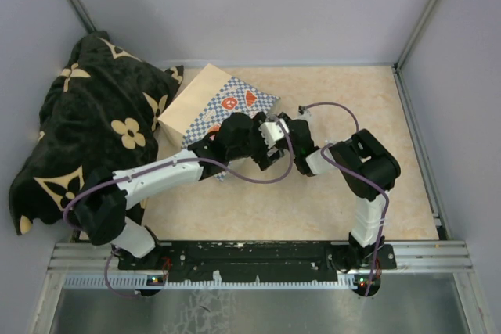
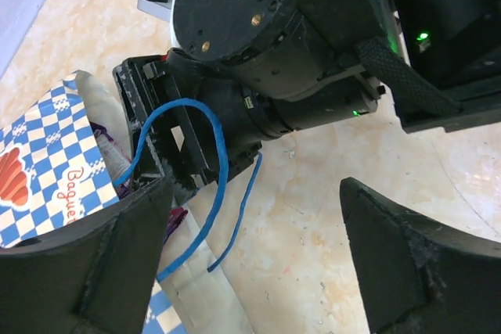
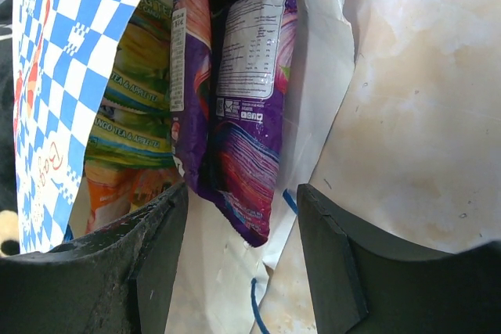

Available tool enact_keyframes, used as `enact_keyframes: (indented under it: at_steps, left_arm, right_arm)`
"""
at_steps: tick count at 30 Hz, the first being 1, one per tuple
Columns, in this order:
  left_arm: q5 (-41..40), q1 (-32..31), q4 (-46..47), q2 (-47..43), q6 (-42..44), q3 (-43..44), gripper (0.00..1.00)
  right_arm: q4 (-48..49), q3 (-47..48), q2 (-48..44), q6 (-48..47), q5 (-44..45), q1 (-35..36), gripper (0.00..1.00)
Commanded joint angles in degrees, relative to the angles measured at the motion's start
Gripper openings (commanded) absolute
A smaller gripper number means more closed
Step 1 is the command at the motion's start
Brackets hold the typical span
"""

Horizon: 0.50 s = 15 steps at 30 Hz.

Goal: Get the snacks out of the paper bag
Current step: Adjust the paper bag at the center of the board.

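The paper bag (image 1: 227,101) lies on its side, tan base to the far left, mouth toward the arms. In the right wrist view its checkered wall (image 3: 70,76) and cream inside show. A purple packet (image 3: 243,91) sticks out of the mouth, and its lower tip hangs between my right gripper's (image 3: 243,193) open fingers, unclamped. A green-yellow packet (image 3: 137,115) and an orange packet (image 3: 117,189) lie deeper inside. My left gripper (image 2: 257,185) is open and empty over the table beside the mouth, with the blue cord handle (image 2: 215,154) just ahead of it.
A black blanket with cream flowers (image 1: 86,123) is heaped at the far left against the bag's base. Grey walls close the table (image 1: 340,187) at the back and right. My right arm's wrist (image 2: 282,52) fills the top of the left wrist view, close to my left gripper (image 1: 254,150).
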Motion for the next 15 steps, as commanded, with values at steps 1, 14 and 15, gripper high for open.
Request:
enact_keyframes:
  at_steps: [1,14,15]
  left_arm:
    - [-1.8,-0.3,0.7,5.1,0.8,3.9,0.88]
    - [-10.4,-0.3,2.2,6.2,0.0,5.6,0.00]
    - [-10.9,-0.3,3.2,5.2,-0.1,4.9,0.00]
  right_arm:
    - [2.8,1.9,0.4,-0.2,-0.6,-0.6,0.59]
    - [5.6,-3.0,-1.7,-0.1,-0.6,-1.4,0.59]
    - [5.8,-3.3,-1.7,0.0,-0.8,-1.6,0.59]
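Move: Under and just beyond the left fingertips stands the blue handle's loop, about 3 cm ahead and 5 cm below, hardly to either side. From the left hand, the right gripper's fingers are some 11 cm ahead and 12 cm lower, the paper bag's middle roughly 12 cm ahead, 14 cm left and 12 cm lower, the purple snack about 15 cm ahead, 5 cm left and 14 cm lower. From the right hand, the blue handle is some 8 cm back and 7 cm up. Dipping about 5 cm and easing some 3 cm forward, the left hand brings its wide-open fingers down around the blue handle and shuts them, pinching the strand between the fingertips just above the right gripper; the wrist turns roughly 10 degrees on the way, and the hand then starts back up by about 1 cm. ##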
